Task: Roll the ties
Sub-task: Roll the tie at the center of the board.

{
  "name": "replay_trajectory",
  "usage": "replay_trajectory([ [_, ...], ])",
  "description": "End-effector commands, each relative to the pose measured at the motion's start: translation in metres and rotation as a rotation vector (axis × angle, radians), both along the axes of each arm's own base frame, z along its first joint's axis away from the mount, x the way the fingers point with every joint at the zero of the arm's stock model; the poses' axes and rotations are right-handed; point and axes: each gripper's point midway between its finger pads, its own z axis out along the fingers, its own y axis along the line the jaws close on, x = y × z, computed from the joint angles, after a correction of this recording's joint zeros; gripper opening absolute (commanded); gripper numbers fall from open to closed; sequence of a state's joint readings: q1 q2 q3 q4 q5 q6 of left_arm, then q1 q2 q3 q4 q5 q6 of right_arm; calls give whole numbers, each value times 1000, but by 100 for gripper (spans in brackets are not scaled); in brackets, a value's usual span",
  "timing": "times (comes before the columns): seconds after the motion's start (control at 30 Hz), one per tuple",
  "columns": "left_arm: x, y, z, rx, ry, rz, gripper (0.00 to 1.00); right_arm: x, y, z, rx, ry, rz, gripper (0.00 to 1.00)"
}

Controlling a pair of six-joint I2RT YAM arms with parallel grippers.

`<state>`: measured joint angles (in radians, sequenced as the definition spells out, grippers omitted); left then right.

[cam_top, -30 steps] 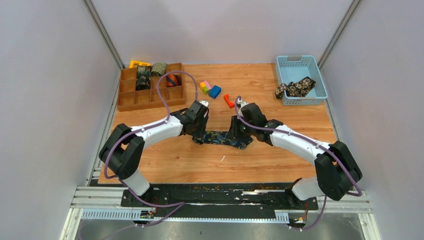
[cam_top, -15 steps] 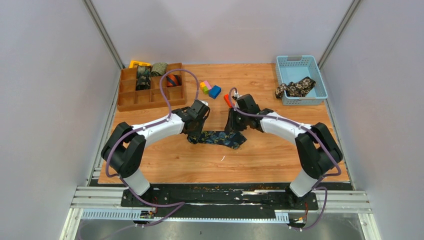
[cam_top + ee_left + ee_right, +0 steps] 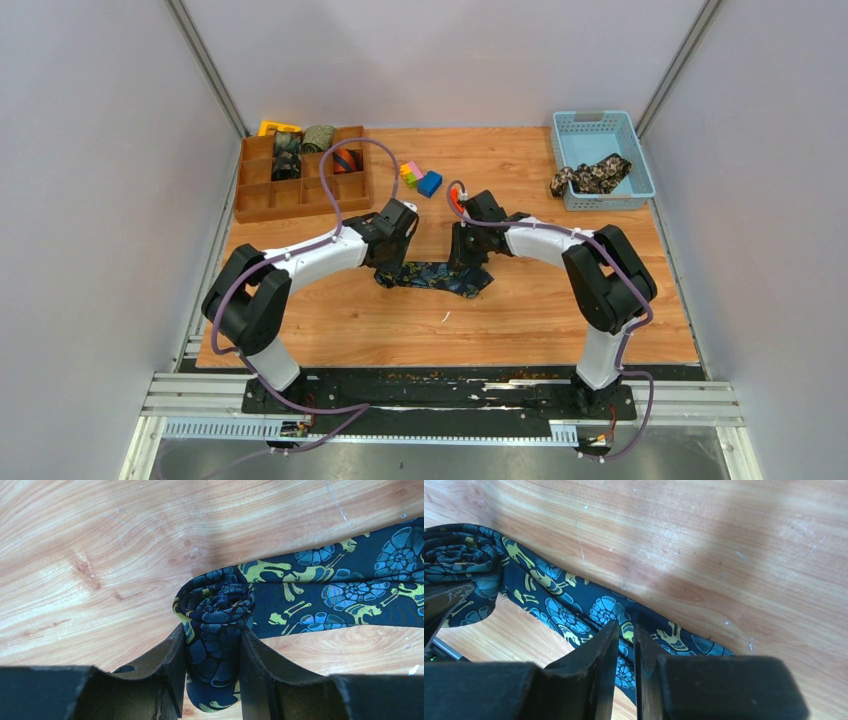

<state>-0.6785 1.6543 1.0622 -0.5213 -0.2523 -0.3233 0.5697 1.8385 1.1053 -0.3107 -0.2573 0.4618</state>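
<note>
A navy tie [image 3: 440, 275] with gold-teal paisley lies across the middle of the table. Its left end is wound into a small coil [image 3: 220, 615]. My left gripper [image 3: 214, 630] is shut on that coil, one finger on each side. The flat strip [image 3: 564, 610] runs right from the coil to my right gripper [image 3: 625, 625], whose jaws stand almost together with the fabric below them, not yet gripped. From above, the left gripper [image 3: 385, 272] and right gripper [image 3: 462, 262] sit at the tie's two ends. A black-tan floral tie [image 3: 590, 176] hangs over the blue basket's edge.
A wooden divider tray [image 3: 262, 200] at the back left holds three rolled ties [image 3: 318, 138]. Small coloured blocks [image 3: 420, 177] and a red block [image 3: 457, 200] lie just behind the grippers. The blue basket [image 3: 632, 150] stands at the back right.
The right arm has lowered its gripper toward the table, its elbow folding in. The tie has shifted slightly to the left. The left gripper has kept its hold on the coil.
</note>
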Motion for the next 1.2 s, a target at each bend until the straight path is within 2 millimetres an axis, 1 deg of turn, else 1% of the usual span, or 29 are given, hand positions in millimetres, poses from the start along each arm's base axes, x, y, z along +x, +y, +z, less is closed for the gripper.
replay_trajectory([
  [0.0, -1, -2, 6, -13, -5, -30, 43, -10, -1, 3, 12, 29, 12, 18],
  [0.23, 3, -1, 12, -6, -23, -22, 43, -39, -7, -6, 1, 87, 11, 17],
  [0.4, 8, 2, 14, 21, -39, -13, 43, -48, -12, -8, -3, 96, 6, 17],
  [0.5, 10, 1, 13, 27, -41, -15, 43, -48, -12, -7, -2, 91, 6, 17],
  [0.63, 14, 7, 11, 74, -49, -6, 42, -42, -11, 3, -3, 61, 12, 16],
  [0.8, 18, 18, 8, 150, -78, 24, 42, -33, -14, 25, -10, -7, 0, 16],
  [0.9, 21, 22, 7, 195, -104, 38, 43, -32, -17, 36, -3, -37, -12, 16],
  [1.03, 23, 21, 5, 244, -121, 43, 43, -35, -22, 47, 10, -63, -24, 16],
  [1.17, 26, 18, 7, 303, -148, 53, 45, -37, -29, 58, 20, -89, -36, 16],
])
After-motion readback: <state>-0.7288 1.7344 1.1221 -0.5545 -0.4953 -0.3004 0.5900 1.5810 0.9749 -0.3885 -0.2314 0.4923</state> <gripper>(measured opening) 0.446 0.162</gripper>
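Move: The left hand already has the rolled part of the tie between its fingers; the loose tail lies about 10 cm to the right, some 3 cm lower. The right fingertips are right on that tail, its middle about 2 cm left and 1 cm back. From the right hand the roll is roughly 13 cm left and 1 cm back, the red piece about 13 cm ahead and level sideways, and the white scrap some 9 cm back and 2 cm left. Back towards its base goes the right hand, about 4 cm, nearly closed fingertips dragging the tie's tail along the board; it pauses, edges right and lifts off by some 4 cm. The left hand keeps its grip on the roll, holding still at first, then shifting about 2 cm forward and 1.5 cm left while rolling its left side up some 10 degrees. ##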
